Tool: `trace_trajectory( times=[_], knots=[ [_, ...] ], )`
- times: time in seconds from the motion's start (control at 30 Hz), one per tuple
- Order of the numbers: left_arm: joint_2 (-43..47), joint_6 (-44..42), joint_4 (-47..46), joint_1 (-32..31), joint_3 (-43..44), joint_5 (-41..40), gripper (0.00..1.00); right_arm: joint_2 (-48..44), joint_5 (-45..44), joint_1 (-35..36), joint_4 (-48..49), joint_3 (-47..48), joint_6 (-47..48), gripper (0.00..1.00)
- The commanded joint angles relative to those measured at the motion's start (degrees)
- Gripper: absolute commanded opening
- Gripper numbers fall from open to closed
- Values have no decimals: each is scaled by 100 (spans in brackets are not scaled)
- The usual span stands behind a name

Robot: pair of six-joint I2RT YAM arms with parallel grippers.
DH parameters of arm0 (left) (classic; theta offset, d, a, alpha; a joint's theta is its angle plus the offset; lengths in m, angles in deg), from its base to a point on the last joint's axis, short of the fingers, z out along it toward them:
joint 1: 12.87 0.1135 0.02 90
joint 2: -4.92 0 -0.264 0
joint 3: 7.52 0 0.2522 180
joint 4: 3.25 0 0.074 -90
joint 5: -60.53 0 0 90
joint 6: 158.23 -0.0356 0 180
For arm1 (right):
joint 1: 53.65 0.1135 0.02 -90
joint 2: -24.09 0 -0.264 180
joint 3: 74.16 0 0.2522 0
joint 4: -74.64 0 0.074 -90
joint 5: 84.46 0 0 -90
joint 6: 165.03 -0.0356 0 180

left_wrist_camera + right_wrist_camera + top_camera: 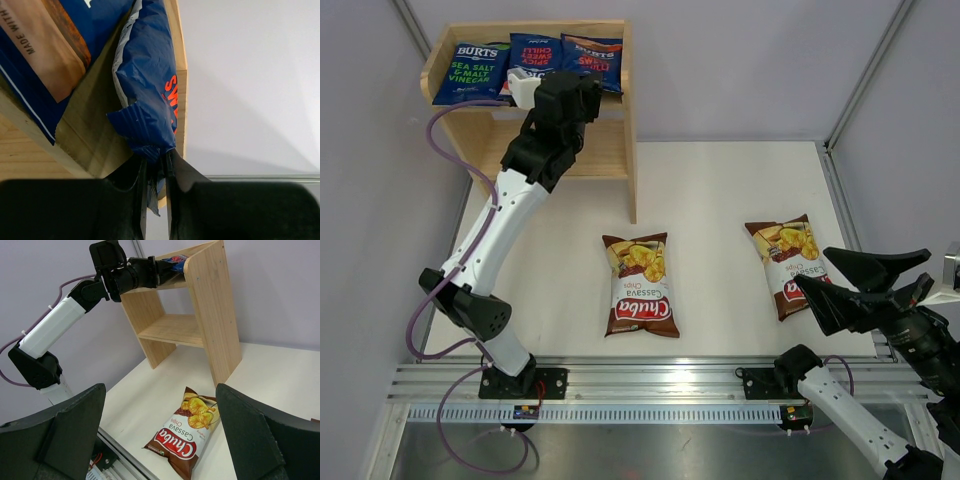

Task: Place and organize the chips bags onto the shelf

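The wooden shelf [612,150] stands at the back left, with three blue Burts chips bags along its top tier: a green-lettered one [472,72], a middle one [534,56] and a red-lettered one [596,55] at the right end. My left gripper [156,165] is shut on the bottom seam of that right-end bag [147,90], which lies against the shelf's side panel [179,95]. Two Chuba bags lie flat on the table, one in the middle [640,285] and one to the right [782,250]. My right gripper [812,267] hovers open by the right one, holding nothing.
The shelf's lower tier [172,329] shows bare wood. In the right wrist view the middle Chuba bag [192,432] lies between my right gripper's [160,390] fingers' lines of sight. The left arm [495,225] stretches from its base to the shelf front. A metal rail [650,375] runs along the near edge.
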Motion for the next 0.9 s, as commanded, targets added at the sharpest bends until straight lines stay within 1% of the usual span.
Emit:
trace_trajectory(
  times=[0.0,0.03,0.07,0.17,0.2,0.27,0.3,0.4,0.43,0.53,0.6,0.7,0.73,0.87],
  knots=[
    [-43,341,-67,-72,-70,679,9,-76,-92,17,35,31,-15,100],
    [-26,332,38,-72,-53,679,11,-76,-101,17,9,39,-7,100],
    [-25,332,117,-80,-9,644,19,-94,-118,17,0,57,-7,99],
    [10,218,372,-72,123,592,31,-112,-127,17,-17,83,-7,99],
    [1,157,451,-72,228,574,37,-112,-127,17,-17,84,-7,99],
    [-8,104,575,-63,308,643,43,-120,-118,17,-9,84,-33,100],
    [-34,68,731,-46,369,670,51,-120,-110,17,9,75,-33,99],
    [-131,-63,995,-45,685,758,62,-129,-101,17,44,49,-77,99],
    [-131,-72,1058,-45,764,750,69,-121,-101,17,53,40,-86,100],
    [-61,-143,1146,-45,721,776,79,-112,-75,17,53,57,-103,99],
    [18,-213,1277,-37,712,749,82,-120,-66,17,62,75,-121,99],
    [141,-362,1488,-19,721,741,94,-121,-57,17,53,92,-138,100],
    [185,-406,1498,-10,686,723,99,-120,-57,17,53,92,-138,100],
    [747,-792,1094,51,-7,811,99,-77,-30,17,44,84,-138,99]
  ],
)
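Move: My left fingers are shut on the near end of the last blue chips bag, whose middle lies some 6 cm ahead and 2 cm left, roughly level with the hand. On the same top shelf, the middle blue bag is about 6 cm ahead and 13 cm left, the sea salt bag 5 cm ahead and 26 cm left. The shelf's right side panel stands 6 cm ahead, 5 cm right. From my waiting right hand, the held bag is around 45 cm ahead and 33 cm left. I open my left fingers all the way, letting go of the bag's near end at the top shelf's front edge. As they part, my left hand dips about 1.5 cm and slips slightly right, then lifts again while backing out towards me, roughly 3.5 cm in all and quickest at the end, with the wrist swinging a little clockwise. ##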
